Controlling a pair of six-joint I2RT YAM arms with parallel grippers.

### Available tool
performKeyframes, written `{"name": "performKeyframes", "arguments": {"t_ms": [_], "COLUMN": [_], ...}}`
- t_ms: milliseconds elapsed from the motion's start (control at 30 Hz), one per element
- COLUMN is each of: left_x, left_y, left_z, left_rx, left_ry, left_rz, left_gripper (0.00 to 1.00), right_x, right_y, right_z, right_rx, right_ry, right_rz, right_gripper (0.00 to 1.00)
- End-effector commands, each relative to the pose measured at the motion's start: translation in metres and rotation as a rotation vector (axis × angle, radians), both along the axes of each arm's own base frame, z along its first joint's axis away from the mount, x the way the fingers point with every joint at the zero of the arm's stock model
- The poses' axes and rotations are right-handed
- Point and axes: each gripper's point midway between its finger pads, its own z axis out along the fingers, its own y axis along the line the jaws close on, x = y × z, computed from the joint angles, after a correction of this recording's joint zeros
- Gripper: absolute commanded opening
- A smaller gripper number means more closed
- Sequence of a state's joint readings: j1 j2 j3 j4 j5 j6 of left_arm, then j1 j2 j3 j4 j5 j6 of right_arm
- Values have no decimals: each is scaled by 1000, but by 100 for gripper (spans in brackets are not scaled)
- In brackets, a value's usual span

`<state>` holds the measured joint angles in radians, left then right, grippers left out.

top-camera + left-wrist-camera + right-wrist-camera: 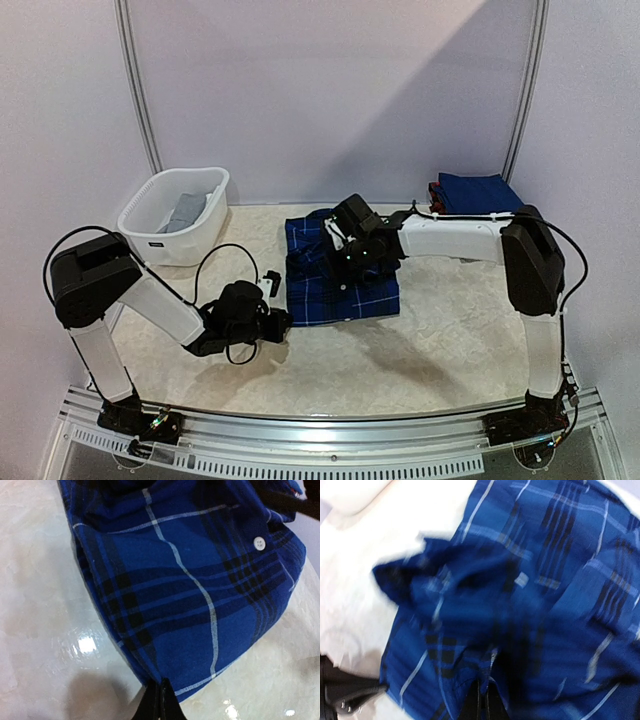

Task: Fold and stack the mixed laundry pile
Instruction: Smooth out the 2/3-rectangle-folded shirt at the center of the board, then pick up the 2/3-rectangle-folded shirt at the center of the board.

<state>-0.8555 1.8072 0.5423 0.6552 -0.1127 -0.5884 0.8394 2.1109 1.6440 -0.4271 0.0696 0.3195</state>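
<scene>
The dark blue plaid shirt point(340, 272) lies partly folded in the middle of the table. My left gripper point(277, 322) sits at its near left corner. In the left wrist view the left gripper point(161, 696) is shut, and the shirt's corner point(190, 610) runs into its tips. My right gripper point(346, 256) is raised above the shirt's middle. In the blurred right wrist view the right gripper point(484, 692) is shut, with a raised fold of the plaid cloth point(510, 595) between its fingers. A grey garment point(186, 212) lies in the basket.
A white plastic basket point(150, 226) stands at the back left. A folded dark blue stack point(477, 192) rests at the back right by the wall. The small black and white object point(270, 282) just left of the shirt is part of my left gripper.
</scene>
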Motion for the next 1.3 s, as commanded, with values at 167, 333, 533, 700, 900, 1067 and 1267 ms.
{"name": "performKeyframes", "arguments": {"t_ms": [167, 333, 533, 700, 900, 1067, 1267], "left_x": [-9, -9, -10, -11, -8, -6, -7], "left_y": [6, 5, 8, 8, 4, 3, 7], "left_z": [-13, -11, -7, -5, 0, 10, 13], "left_rx": [28, 21, 24, 21, 17, 29, 51], "left_ry": [33, 34, 29, 33, 36, 26, 34], "left_rz": [-17, -20, -17, -18, -17, -21, -20], "left_gripper": [0, 0, 0, 0, 1, 2, 0], "right_x": [95, 131, 136, 147, 141, 111, 59], "right_y": [-23, -33, -36, -30, -40, -60, -110], "right_z": [-7, -12, -11, 33, 87, 95, 101], "right_rx": [-59, -86, -67, -28, -2, 40, 83], "right_ry": [-74, -110, -101, -168, -227, -214, -215], "right_rz": [-69, -114, -134, -126, -145, -167, -274], "right_gripper": [0, 1, 20, 44, 69, 79, 92]}}
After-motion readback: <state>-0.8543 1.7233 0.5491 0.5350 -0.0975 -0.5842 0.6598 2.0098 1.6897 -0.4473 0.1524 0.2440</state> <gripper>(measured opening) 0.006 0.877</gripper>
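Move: My right fingers are shut on a bunched layer of the shirt; its far half, where that layer goes, centres about 17 cm ahead, level sideways and 8 cm below. The clothes stack is some 20 cm ahead and 33 cm right, the white basket some 19 cm ahead and 36 cm left. My left fingers have the near left corner at their tips; from them the far half lies about 27 cm ahead and 11 cm right. With my right hand I sweep the pinched layer quickly forward over the shirt, about 13 cm and slightly right, then open wide to let go of it, rise some 8 cm and draw back and to the right with empty fingers. My left hand keeps its shut fingers on the near left corner, lifting only about 1 cm at the last. ##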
